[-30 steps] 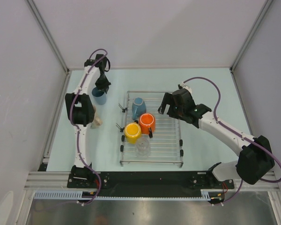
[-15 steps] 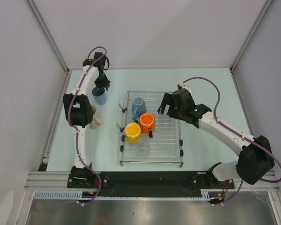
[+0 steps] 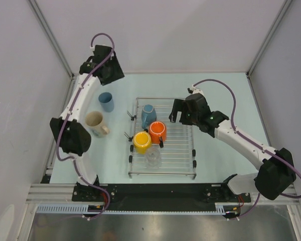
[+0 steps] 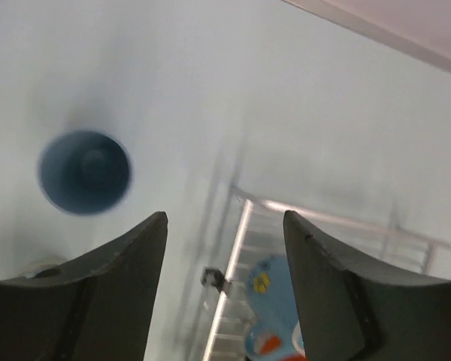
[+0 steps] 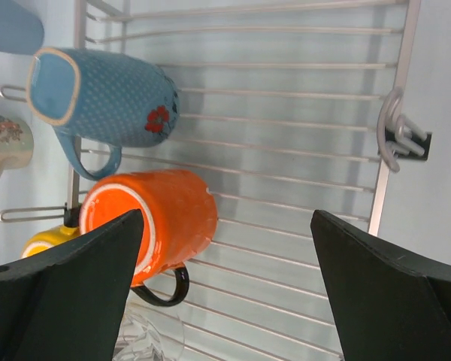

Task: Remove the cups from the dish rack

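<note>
The dish rack (image 3: 178,150) holds a light blue mug (image 3: 148,115), an orange mug (image 3: 157,132), a yellow cup (image 3: 141,141) and a clear glass (image 3: 153,158). A blue cup (image 3: 106,102) and a beige cup (image 3: 95,123) stand on the table left of the rack. My left gripper (image 3: 109,70) hangs open and empty, high above and behind the blue cup (image 4: 84,171). My right gripper (image 5: 227,218) hovers open over the rack's bars, just right of the orange mug (image 5: 158,218) and the light blue mug (image 5: 105,94).
The table is walled in by grey panels on the left, back and right. The rack's right rail carries a black-footed clip (image 5: 402,135). My left arm's elbow (image 3: 70,136) juts out over the table's left edge.
My left gripper has opened, let go of the blue cup on the table, and risen up and back from it. The right arm has barely moved.
</note>
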### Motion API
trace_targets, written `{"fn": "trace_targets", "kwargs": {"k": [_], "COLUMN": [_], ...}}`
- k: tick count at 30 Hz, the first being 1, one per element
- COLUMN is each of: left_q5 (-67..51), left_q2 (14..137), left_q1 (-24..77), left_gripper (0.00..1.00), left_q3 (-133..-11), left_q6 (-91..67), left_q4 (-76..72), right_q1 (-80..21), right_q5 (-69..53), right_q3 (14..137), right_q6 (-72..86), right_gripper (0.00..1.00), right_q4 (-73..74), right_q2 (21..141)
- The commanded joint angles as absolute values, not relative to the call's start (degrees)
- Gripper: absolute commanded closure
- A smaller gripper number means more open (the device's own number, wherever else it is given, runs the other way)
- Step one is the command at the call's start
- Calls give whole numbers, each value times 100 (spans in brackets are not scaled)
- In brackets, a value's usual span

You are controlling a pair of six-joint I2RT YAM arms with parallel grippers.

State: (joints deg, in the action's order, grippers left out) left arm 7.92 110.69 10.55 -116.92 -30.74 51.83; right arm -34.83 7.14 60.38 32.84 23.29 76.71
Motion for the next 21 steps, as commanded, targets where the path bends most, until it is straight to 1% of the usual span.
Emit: {"fn": "trace_targets", "kwargs": {"k": [1, 4, 6, 7, 9, 10, 11, 12, 14, 21], "left_q5": [957, 984, 1037, 1115, 1528, 1834, 2472, 2783, 3188, 3471], "left_q2": [9723, 8916, 8527, 8186, 7859, 7692, 7395, 7218, 6814, 5890], "left_q1": [2045, 2443, 2610, 2758, 2926, 3170, 3321, 3575, 3700, 3885], "left_gripper": [24, 19, 18, 18, 18, 18, 17, 17, 16, 16], "left_q3": [-10593, -9469, -8741, -8519, -7993, -7859, -7727, -7499, -7322, -6655], "left_q6": [-2488, -2548, -2689, -2724, -2768, -2742, -2699, -2655, -2689, -3023], "left_q4": [4036, 3376, 3094, 3050, 2997, 2988, 3023, 3058, 3216, 3595], "right_q1": [-3542, -3586, -3621, -3673, -3779, -3910, -3989, -4051, -4244, -4570], "right_q5": [1194, 1345, 1240, 1117, 1099, 1168, 1204, 1274, 1467, 1617], "right_q3": [6565, 6566, 6696, 6828, 7300, 7425, 7557, 7637, 7883, 8595], "right_q6": [2804, 2795, 2734, 2690, 2567, 2532, 2479, 2392, 2321, 2110], "right_gripper": [0, 0, 0, 0, 0, 0, 0, 0, 0, 0], "right_q4": [2197, 1952, 1837, 1880, 2108, 2162, 2171, 2136, 2101, 2250], "right_q2": [7523, 7559, 7637, 7864, 8155, 8295, 8558, 8665, 8989, 10017]}}
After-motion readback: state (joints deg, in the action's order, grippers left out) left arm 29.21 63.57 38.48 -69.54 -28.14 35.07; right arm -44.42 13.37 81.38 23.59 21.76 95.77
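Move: Some 12 cm to the right hand's left, 6 cm ahead and 9 cm below lies the blue cup still in the rack. At about that height, the orange mug is 9 cm left and 2 cm back from this hand, the yellow mug 17 cm left and 7 cm back. For the left hand the rack's blue cup lies roughly 13 cm back, 15 cm right and 16 cm down; the unloaded blue cup stands 4 cm left, about 17 cm below. Swinging left about 10 cm and forward some 4 cm, the wide-open right hand first rises over the rack, then starts sinking towards the blue cup, turning slightly counter-clockwise. The empty left hand sweeps back about 19 cm and right from above the unloaded cup to the rack's left side, drifting left again late, its fingers opening wider and tipping up some 20 degrees. ##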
